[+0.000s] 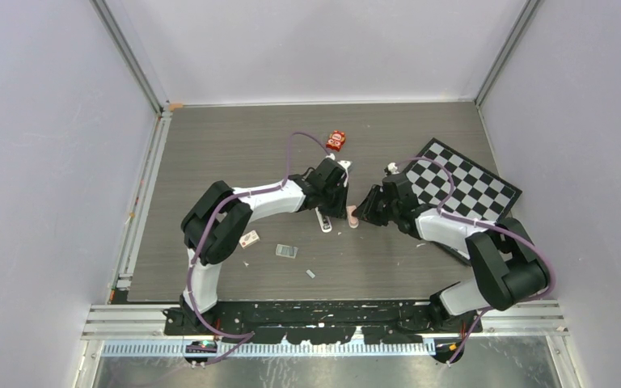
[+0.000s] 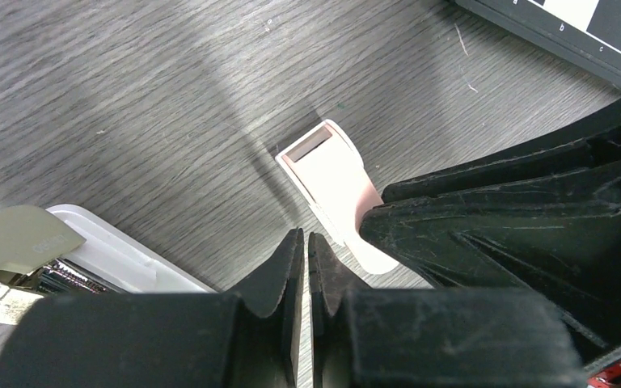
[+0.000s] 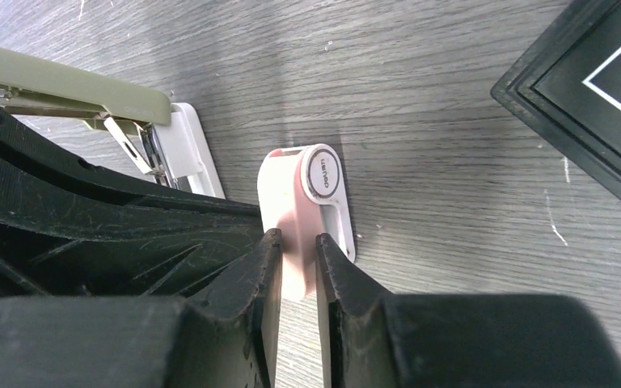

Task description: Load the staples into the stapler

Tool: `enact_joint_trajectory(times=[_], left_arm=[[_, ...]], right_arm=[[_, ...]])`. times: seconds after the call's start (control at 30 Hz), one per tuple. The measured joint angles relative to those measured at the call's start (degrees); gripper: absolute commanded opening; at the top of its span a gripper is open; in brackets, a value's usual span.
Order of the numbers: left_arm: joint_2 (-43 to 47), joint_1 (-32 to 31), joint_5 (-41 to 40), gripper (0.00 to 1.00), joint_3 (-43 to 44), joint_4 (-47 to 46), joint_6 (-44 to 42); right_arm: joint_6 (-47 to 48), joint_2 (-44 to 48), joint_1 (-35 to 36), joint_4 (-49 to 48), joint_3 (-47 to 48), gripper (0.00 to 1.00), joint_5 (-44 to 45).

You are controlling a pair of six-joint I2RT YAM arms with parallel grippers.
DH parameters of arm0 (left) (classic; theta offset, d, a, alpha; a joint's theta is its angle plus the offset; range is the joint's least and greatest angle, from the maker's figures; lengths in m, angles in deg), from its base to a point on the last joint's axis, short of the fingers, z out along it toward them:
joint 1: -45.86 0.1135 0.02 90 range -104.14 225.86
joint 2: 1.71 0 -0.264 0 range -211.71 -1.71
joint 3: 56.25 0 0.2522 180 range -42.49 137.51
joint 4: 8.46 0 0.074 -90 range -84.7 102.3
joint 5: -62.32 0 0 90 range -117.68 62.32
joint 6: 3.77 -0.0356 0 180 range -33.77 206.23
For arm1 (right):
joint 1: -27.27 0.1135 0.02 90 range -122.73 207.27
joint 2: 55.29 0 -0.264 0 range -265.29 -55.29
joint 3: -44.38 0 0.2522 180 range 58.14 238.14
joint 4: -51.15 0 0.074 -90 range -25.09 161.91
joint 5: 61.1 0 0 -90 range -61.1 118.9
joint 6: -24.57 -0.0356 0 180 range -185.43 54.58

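Observation:
The olive-grey stapler lies mid-table with its lid raised off its white base. In the left wrist view the stapler shows at the left edge. In the right wrist view the stapler shows its pale metal channel. A silvery square block of staples and a tiny strip lie nearer the arms. My left gripper is shut and empty, between the stapler and a pink-and-white piece. My right gripper is shut on that pink-and-white piece, which rests on the table.
A checkerboard lies at the right, its corner showing in the right wrist view. A red packet lies behind the grippers. A small white-and-red box sits left of the staples. The two grippers are nearly touching.

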State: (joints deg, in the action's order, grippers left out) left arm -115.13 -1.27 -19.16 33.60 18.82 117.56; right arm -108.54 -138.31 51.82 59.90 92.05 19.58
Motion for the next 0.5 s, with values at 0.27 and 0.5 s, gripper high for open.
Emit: enact_joint_trajectory(times=[0.27, 0.5], left_arm=[[1.9, 0.0, -0.9, 0.25, 1.6, 3.6, -0.5], [13.6, 0.0, -4.9, 0.70, 1.9, 7.3, -3.0]], right_arm=[[3.1, 3.8, 0.1, 15.1, 5.6, 0.42, 2.6], [6.6, 11.5, 0.3, 25.7, 12.0, 0.49, 3.5]])
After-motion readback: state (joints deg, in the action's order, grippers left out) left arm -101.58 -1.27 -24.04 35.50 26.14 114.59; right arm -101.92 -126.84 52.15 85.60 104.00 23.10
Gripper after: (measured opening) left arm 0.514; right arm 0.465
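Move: The pink stapler's middle is about 2 cm to the left gripper's right, level with it and 1 cm below. From the right gripper, whose tips straddle the stapler's near half, the middle is some 1 cm ahead, 1 cm left and 1 cm lower. The open olive stapler is about 3 cm ahead and 9 cm left of the right gripper; the chessboard's middle is roughly 3 cm ahead and 23 cm right. Lift both grippers clear of the pink stapler, slowly at first, then fast. Raise the left about 10 cm, easing slightly left, while its nearly shut fingers spread to half open. Take the right fingers off the stapler's sides, opening them further, and bring that hand up some 7 cm, a little to its right. ##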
